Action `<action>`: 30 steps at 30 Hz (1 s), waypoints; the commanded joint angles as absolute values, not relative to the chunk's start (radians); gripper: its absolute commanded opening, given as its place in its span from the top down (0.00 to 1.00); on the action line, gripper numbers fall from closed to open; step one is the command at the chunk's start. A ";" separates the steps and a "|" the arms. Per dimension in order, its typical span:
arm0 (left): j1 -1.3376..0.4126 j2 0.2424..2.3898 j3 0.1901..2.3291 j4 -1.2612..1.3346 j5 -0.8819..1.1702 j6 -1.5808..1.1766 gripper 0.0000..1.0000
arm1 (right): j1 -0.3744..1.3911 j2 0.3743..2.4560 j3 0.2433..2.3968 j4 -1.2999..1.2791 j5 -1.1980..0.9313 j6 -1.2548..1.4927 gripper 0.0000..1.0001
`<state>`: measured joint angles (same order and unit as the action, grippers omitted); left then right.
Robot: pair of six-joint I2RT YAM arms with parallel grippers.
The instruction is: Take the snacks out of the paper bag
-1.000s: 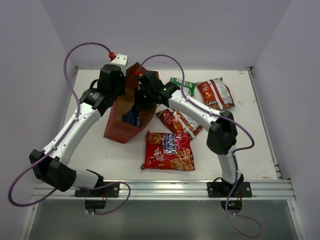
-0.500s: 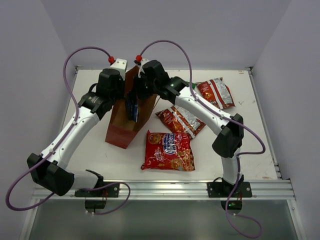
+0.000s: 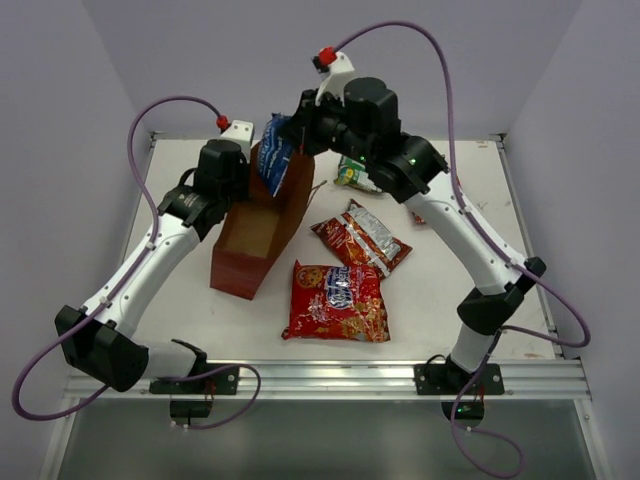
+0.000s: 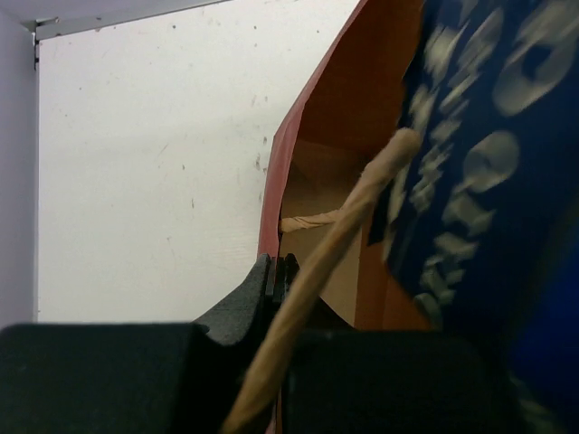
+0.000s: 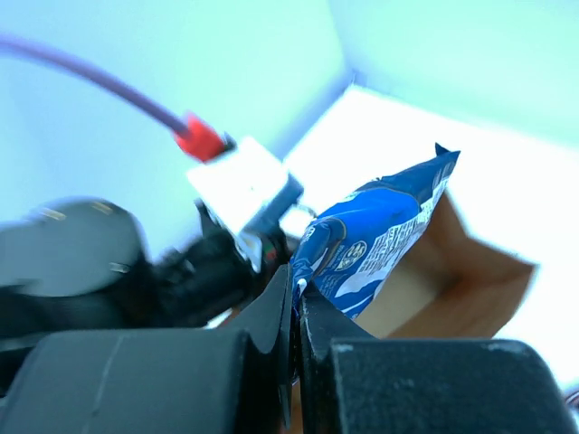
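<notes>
The reddish-brown paper bag [image 3: 250, 240] stands tilted at the table's back left, its tan inside showing. My left gripper [image 3: 244, 186] is shut on the bag's left rim [image 4: 271, 208], with a twisted paper handle [image 4: 336, 258] crossing in front of it. My right gripper [image 3: 299, 133] hangs above the bag's mouth, shut on the top edge of a blue snack packet [image 3: 275, 155] that dangles over the opening [image 5: 384, 231]. On the table lie a large red cookie bag [image 3: 336, 301], a red chip bag [image 3: 361, 237] and a green-white packet [image 3: 353, 176].
The right arm [image 3: 450, 210] arches high over the table's back right and hides part of it. A metal rail [image 3: 320, 378] runs along the near edge. Walls close in at the back and on both sides.
My right gripper has risen out of the bag with the blue packet, from deep inside to above the mouth. The bag has stayed tilted in my left gripper's hold.
</notes>
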<state>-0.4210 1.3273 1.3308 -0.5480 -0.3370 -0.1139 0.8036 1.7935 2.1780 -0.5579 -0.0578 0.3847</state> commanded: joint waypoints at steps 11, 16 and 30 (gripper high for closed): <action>-0.414 1.328 1.318 -0.548 -0.374 -0.167 1.00 | 0.649 1.505 2.108 -0.460 0.095 0.350 1.00; -0.402 1.361 1.348 -0.551 -0.397 -0.192 1.00 | 0.505 1.326 1.824 -0.465 0.158 0.419 1.00; -0.328 1.509 1.503 -0.514 -0.328 -0.244 1.00 | 0.005 0.911 0.862 -0.517 0.055 0.707 1.00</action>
<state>-0.3462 1.4879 1.4433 -0.5591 -0.3546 -0.2081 0.0990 0.9524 0.8677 -0.5652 0.1242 0.6331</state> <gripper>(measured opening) 0.019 0.014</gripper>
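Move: The right gripper holds the blue packet high above the paper bag, whose middle is about 29 cm below, 8 cm left and 2 cm back. Its goal, the clear table patch, lies some 36 cm right, 4 cm back and 42 cm down. The middle red packet is 17 cm right and 3 cm ahead, the large red packet 11 cm right and 13 cm back. From the left gripper, the patch is about 47 cm right, 7 cm back. Keep the blue packet pinched and swing the right gripper about 36 cm right, rising roughly 10 cm away from the bag, then dropping steeply past the middle red packet towards the clear patch. Turn the wrist clockwise some 55 degrees and tip the fingers down. Keep the left gripper shut on the bag's rim; late on, ease it forward, turning slightly counter-clockwise. ##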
